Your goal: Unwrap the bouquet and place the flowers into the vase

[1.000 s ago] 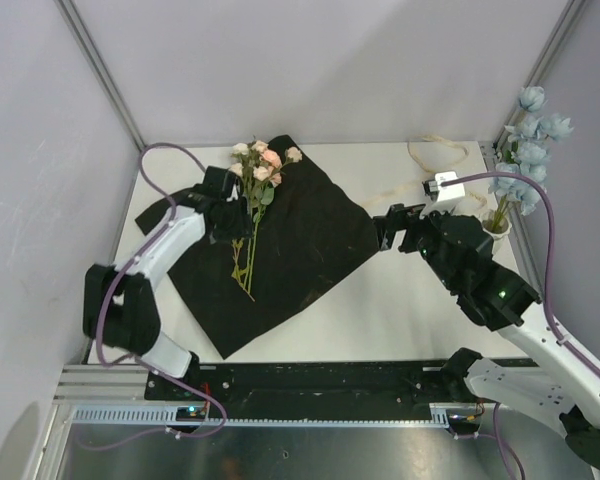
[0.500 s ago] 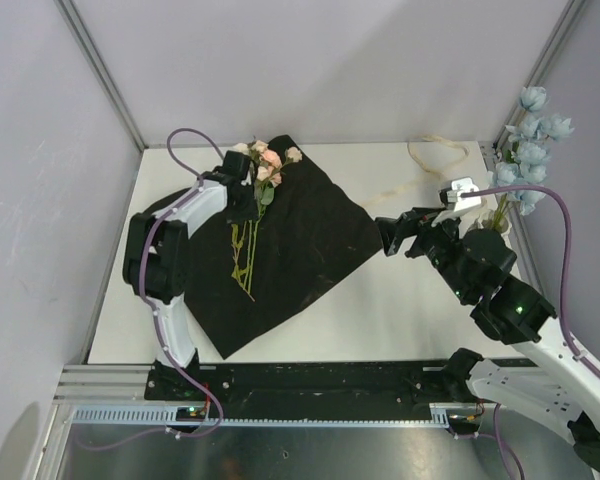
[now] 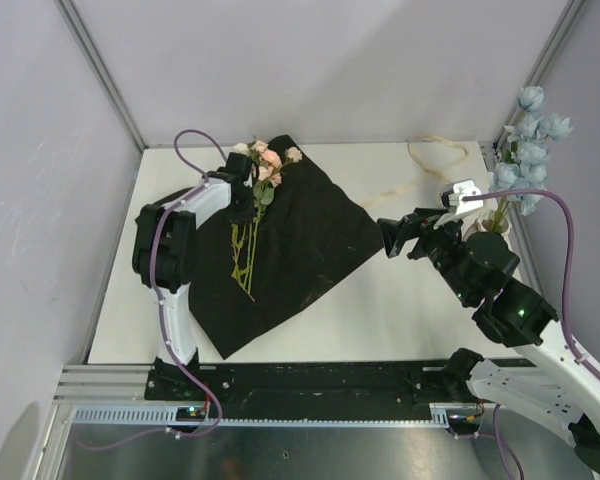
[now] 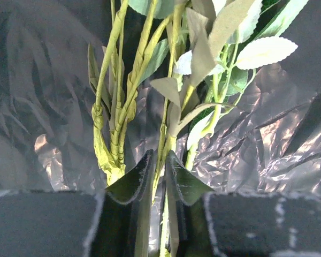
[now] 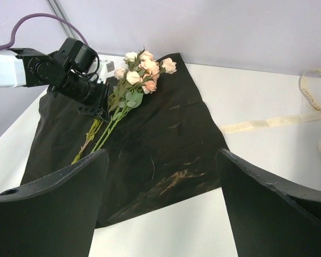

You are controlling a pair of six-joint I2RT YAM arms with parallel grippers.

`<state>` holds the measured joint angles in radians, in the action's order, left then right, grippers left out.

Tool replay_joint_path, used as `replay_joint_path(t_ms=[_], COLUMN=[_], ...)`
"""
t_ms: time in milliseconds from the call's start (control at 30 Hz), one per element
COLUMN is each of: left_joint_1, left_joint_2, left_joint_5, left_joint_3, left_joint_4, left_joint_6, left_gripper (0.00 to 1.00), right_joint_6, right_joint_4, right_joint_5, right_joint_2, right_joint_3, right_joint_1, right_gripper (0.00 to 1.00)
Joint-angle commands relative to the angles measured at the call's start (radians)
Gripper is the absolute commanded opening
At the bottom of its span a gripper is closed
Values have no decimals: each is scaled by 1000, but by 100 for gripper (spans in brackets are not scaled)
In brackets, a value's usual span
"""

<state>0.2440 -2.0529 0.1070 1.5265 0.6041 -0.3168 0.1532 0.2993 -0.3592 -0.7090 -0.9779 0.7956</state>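
Observation:
The bouquet lies unwrapped. Its black paper is spread flat, and peach and cream flowers rest on its far left part, stems pointing toward me. My left gripper sits on the stems just below the blooms. In the left wrist view its fingers are pinched on one thin green stem, with more stems to the left. My right gripper hovers open and empty past the paper's right corner. The vase at far right holds pale blue flowers and is mostly hidden by the right arm.
A loose cream ribbon curls on the white table at the back right and trails toward the paper. Grey walls and metal posts close in the back and sides. The left arm reaches in from the paper's left.
My left arm reached forward, and its gripper came down onto the stems, its jaws narrowing onto a stem. The right gripper drew slightly to the right, still open.

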Motion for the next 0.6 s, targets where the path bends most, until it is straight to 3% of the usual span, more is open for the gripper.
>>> replay_joint_path(t_ms=[0, 133, 567], left_joint_1=[-6, -6, -6], left_joint_2=[-2, 47, 265], left_joint_5=[-8, -16, -39], left_joint_3=[37, 28, -45], left_joint_4=[-17, -16, -15], left_joint_6=[25, 18, -21], left_gripper=[15, 2, 0], right_joint_6=[-20, -18, 22], right_joint_4=[-43, -46, -87], right_joint_5=[-23, -24, 18], right_joint_2=[13, 10, -43], right_joint_3=[1, 2, 14], right_joint_1=[1, 0, 1], right_gripper=[88, 88, 88])
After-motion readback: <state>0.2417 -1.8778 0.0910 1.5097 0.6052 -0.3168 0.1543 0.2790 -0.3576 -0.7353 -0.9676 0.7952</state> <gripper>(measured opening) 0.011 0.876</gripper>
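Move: The rose stem to be gripped lies right at the left hand, between its part-open fingertips, on the black wrapping sheet. A yellowish leafy stem bundle runs about 3 cm to its left and a green stem about 2 cm to its right; the peach roses sit some 15 cm ahead and 6 cm right, slightly below. From the right hand, the stem to be gripped lies about 21 cm ahead, 33 cm left and 33 cm below. The left hand stays low over the sheet while its fingers, already partly closed, shut fully and pinch the single leafy rose stem between their tips. Then it lifts the stem straight up off the wrapping, about 7 cm and gathering speed, with the fingertips tilting outward by some 10 degrees and the grip kept. ##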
